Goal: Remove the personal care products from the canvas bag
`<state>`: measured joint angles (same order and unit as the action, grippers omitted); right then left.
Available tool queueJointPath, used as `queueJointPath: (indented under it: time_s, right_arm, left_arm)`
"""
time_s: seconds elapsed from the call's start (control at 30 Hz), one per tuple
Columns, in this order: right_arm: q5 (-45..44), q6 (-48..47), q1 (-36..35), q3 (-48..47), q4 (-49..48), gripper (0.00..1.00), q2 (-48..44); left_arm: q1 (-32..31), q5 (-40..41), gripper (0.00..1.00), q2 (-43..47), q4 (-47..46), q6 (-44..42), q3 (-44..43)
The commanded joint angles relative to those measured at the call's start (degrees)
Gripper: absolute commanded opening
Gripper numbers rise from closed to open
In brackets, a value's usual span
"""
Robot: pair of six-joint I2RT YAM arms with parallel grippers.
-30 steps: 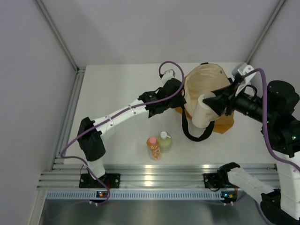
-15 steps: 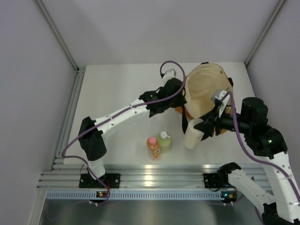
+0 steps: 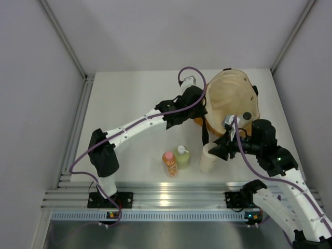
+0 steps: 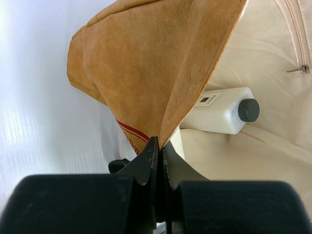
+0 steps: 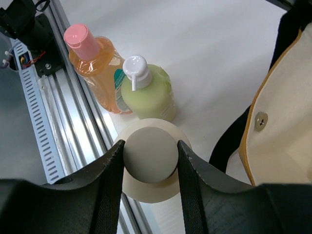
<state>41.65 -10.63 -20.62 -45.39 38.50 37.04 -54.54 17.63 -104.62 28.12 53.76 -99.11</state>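
Observation:
The tan canvas bag lies open at the back right, cream lining up. My left gripper is shut on the bag's rim and holds it up. Inside lies a clear-white bottle with a black cap, its cap showing in the top view. My right gripper is shut on the round cap of the cream bottle, which is still held just above the table to the right of the yellow-green bottle and the orange bottle with a pink cap.
An aluminium rail runs along the near table edge, just in front of the three bottles. The bag's black loop handle lies on the table behind the cream bottle. Grey walls close in both sides.
My right arm has carried the cream bottle out of the bag, toward the near edge, and lowered it beside the yellow-green bottle. The left arm has held still.

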Motion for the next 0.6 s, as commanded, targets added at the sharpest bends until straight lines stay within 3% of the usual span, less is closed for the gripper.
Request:
queueJointPath:
  time_s: [0.0,0.23,0.57]
  right_arm:
    - [1.6,-3.4,-2.7,0.1,-12.3,0.0,-1.5]
    - [-8.6,-5.2,-11.7,6.6,-21.7,0.0,-1.4]
    - [-15.6,-3.9,-22.3,17.2,-37.0,0.0,2.3]
  left_arm:
    - [0.1,0.3,0.0,-0.7,-1.3,-0.8,-2.3]
    - [0.1,-0.3,0.0,-1.3,-1.3,-0.8,-3.3]
    - [0.1,-0.3,0.0,-1.7,-1.4,-1.7,-3.7]
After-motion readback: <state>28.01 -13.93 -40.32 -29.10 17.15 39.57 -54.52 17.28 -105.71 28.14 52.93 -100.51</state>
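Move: The right hand holds the cream bottle by its cap; the free spot for it on the table is about 5 cm to the hand's left, level fore and aft, some 22 cm below. The green bottle stands roughly 12 cm left and 2 cm ahead of the hand, the orange bottle about 17 cm left and 1 cm back, both middles 15 cm lower. The canvas bag is about 20 cm ahead, 12 cm right and 12 cm lower. From the left hand, that spot lies 18 cm back, straight in line, 24 cm below. The right hand carries the cream bottle down about 7 cm and some 5 cm to the left towards the open spot beside the green bottle, starting leftwards, then sinking as it goes, with the descent almost stopping at the end. Its fingers keep their hold on the cap while the wrist turns roughly 10 degrees counter-clockwise and tilts slightly; the left hand stays in place, still pinching the bag's left edge. ##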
